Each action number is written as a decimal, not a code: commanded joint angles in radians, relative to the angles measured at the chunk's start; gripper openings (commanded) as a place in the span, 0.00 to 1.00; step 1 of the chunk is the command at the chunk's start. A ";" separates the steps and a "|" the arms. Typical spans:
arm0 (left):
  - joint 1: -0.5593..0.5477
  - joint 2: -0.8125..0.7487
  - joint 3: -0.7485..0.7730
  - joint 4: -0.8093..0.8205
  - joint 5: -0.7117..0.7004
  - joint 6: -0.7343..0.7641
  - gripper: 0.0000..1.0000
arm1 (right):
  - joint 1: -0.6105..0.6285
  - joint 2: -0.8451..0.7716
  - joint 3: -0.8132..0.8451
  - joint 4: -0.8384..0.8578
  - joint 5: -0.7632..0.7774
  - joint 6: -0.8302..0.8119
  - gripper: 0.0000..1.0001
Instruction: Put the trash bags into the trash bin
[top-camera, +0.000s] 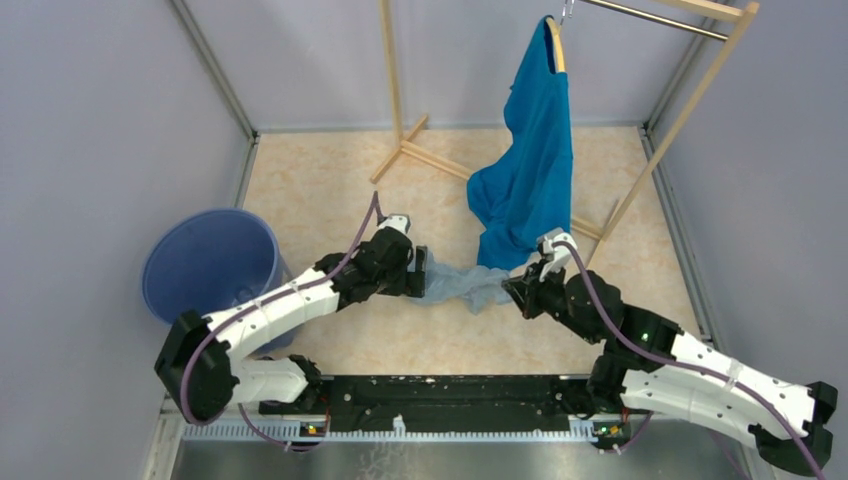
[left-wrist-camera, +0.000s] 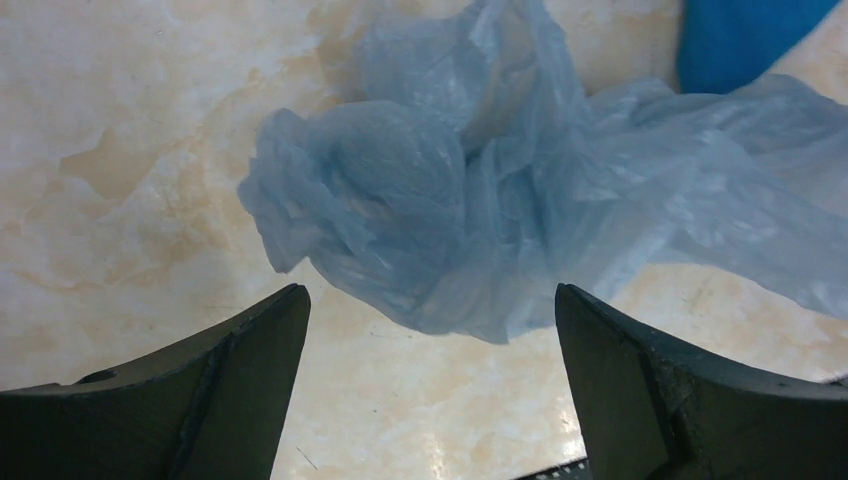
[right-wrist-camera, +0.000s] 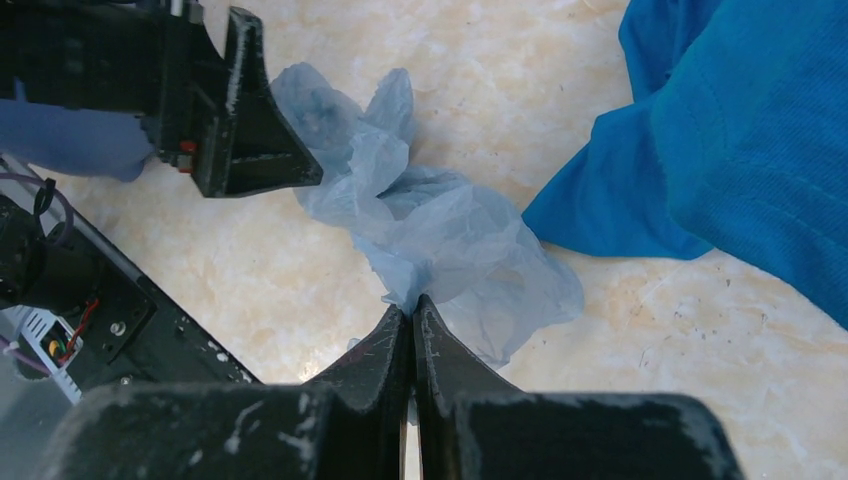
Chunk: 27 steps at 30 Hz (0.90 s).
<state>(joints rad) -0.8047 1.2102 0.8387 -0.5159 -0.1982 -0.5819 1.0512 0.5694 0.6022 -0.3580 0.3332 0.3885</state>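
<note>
The trash bag (top-camera: 467, 285) is a thin, crumpled pale blue-grey film stretched over the table between my two arms. My right gripper (right-wrist-camera: 411, 305) is shut on the trash bag (right-wrist-camera: 440, 240), pinching a fold at its fingertips. My left gripper (left-wrist-camera: 430, 300) is open, its two dark fingers (left-wrist-camera: 250, 360) standing wide just short of the trash bag (left-wrist-camera: 450, 220), with nothing between them. In the top view the left gripper (top-camera: 422, 272) sits at the bag's left end and the right gripper (top-camera: 516, 285) at its right end. The round blue trash bin (top-camera: 210, 265) stands at the far left, mouth up.
A bright blue T-shirt (top-camera: 530, 160) hangs from a wooden rack (top-camera: 400, 90) at the back, its hem lying on the table just behind the bag. Grey walls close in the left, right and back. The black base rail (top-camera: 440, 400) runs along the near edge.
</note>
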 joint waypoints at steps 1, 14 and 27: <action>0.007 0.067 -0.017 0.057 -0.132 -0.025 0.98 | 0.009 -0.012 -0.005 0.003 -0.030 0.008 0.03; 0.017 -0.175 -0.097 0.239 -0.111 0.054 0.12 | 0.009 0.029 0.000 -0.009 -0.192 0.024 0.46; 0.018 -0.517 -0.002 0.148 0.090 0.304 0.00 | 0.009 0.180 0.321 -0.092 -0.069 -0.190 0.93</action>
<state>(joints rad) -0.7895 0.6968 0.7429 -0.3256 -0.2134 -0.4271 1.0512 0.6983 0.8001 -0.4725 0.2264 0.2951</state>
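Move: From the left gripper, which is open, the crumpled left end of the trash bag lies about 4 cm below, 2 cm ahead and 2 cm to the right. The blue shirt's lowest corner hangs roughly 13 cm to its right and 4 cm farther out, and the trash bin stands some 36 cm to its left, about level with it. From the right gripper, shut on the bag's other end, that left end lies around 15 cm left and 12 cm lower. Sink the left gripper some 2.5 cm into the bag's crumpled left end, easing forward and left, and pinch the plastic shut between its fingers; then lift it about 16 cm, tilting the fingertips up some 30 degrees. Meanwhile draw the right gripper slightly back and down as its fingers open wide, then raise it and ease it forward. ##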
